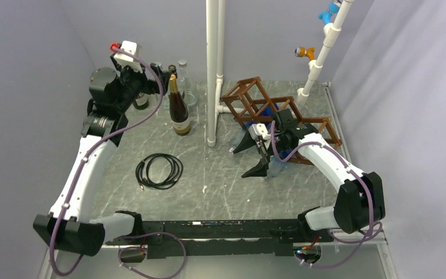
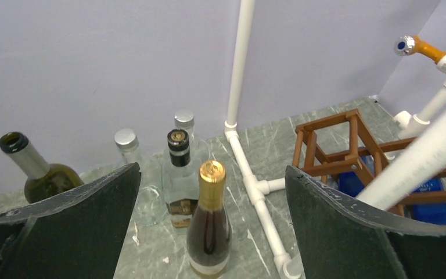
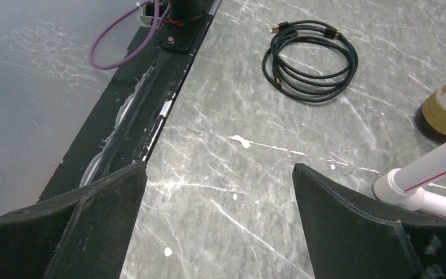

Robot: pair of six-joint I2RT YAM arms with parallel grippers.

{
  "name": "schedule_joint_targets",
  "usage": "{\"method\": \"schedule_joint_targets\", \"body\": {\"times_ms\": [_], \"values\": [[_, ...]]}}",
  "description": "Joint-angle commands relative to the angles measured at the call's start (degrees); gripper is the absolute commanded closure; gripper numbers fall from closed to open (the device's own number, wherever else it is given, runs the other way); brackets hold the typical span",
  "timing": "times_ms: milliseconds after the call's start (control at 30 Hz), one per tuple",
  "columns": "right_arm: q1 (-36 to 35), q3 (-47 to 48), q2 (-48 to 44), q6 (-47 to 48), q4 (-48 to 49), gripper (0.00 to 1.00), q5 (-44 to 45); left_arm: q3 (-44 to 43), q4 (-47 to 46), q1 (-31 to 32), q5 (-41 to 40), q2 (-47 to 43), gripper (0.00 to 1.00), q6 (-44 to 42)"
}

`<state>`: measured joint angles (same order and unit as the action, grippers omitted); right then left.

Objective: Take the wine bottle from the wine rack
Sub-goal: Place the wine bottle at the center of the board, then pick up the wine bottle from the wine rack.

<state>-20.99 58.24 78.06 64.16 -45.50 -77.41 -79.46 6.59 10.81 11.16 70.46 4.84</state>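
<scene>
The wine bottle (image 1: 179, 110), dark with a gold foil cap, stands upright on the table left of the white pipe. In the left wrist view the wine bottle (image 2: 209, 226) shows in the gap between my fingers, touching neither. My left gripper (image 1: 159, 72) (image 2: 212, 168) is open in front of and above the bottle's top. The brown wooden wine rack (image 1: 255, 102) (image 2: 348, 151) sits at the back right, with something blue (image 2: 430, 203) inside it. My right gripper (image 1: 250, 158) (image 3: 219, 165) hangs open in front of the rack over bare table, holding nothing.
Behind the wine bottle stand a green bottle (image 2: 35, 168), a black-capped clear bottle (image 2: 178, 174) and two clear bottles (image 2: 129, 145). An upright white pipe (image 1: 213, 70) divides the table. A coiled black cable (image 1: 159, 170) (image 3: 310, 61) lies at mid-left.
</scene>
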Motion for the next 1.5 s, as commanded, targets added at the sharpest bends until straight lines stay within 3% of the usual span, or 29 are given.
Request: {"method": "schedule_joint_targets", "body": {"times_ms": [0, 300, 567, 800, 1067, 1233, 1467], "values": [[0.7, 2.1, -0.8, 6.9, -3.7, 0.0, -1.0, 4.4, 0.9, -0.4, 1.4, -6.1, 0.01, 2.3], [1.7, 1.5, -3.1, 10.8, -5.7, 0.0, 1.6, 15.7, 3.5, -0.5, 4.5, -18.5, 0.0, 4.8], [2.1, 1.2, -6.3, 8.5, -4.4, 0.0, 8.1, 28.0, -0.2, -0.6, 9.5, -28.6, 0.0, 13.4], [3.2, 2.6, -9.9, 10.5, -10.9, 0.0, 15.9, 35.4, 1.4, -0.6, 15.2, -32.5, 0.0, 20.9], [6.3, 3.5, -14.2, 12.3, -19.2, 0.0, 18.1, 44.7, -5.1, 0.1, 27.9, -34.7, 0.0, 22.9], [12.3, 2.0, -16.0, 14.4, -21.6, 0.0, 11.2, 46.2, -1.0, 6.4, 21.7, -37.3, 0.0, 13.9], [19.8, -0.1, -18.6, 14.1, -21.5, 0.0, 3.8, 50.5, -6.1, 23.2, 7.6, -37.4, 0.01, 3.8]]}}
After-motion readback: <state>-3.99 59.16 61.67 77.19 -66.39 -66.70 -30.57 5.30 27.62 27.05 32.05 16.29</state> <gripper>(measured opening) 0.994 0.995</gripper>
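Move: The lettered blue bottle lies sticking out from under the rack, its middle about 14 cm ahead of my right hand, 13 cm to its right and 16 cm lower; the other blue bottle is about 22 cm ahead and 4 cm right of that hand. From my empty left hand the lettered bottle is some 36 cm right, 6 cm back and 39 cm down. The wine bottle just set down stands 8 cm ahead of my left hand, 3 cm right and 27 cm lower. I pull my open left hand back about 20 cm and down nearly as far, away from the standing wine bottle, then swing it right by some 9 cm, turning clockwise about 30 degrees so the fingers point towards the blue bottles. My right hand, also open, shifts some 9 cm right, rising slightly late on and turning clockwise, to above the lettered bottle's capped neck. ##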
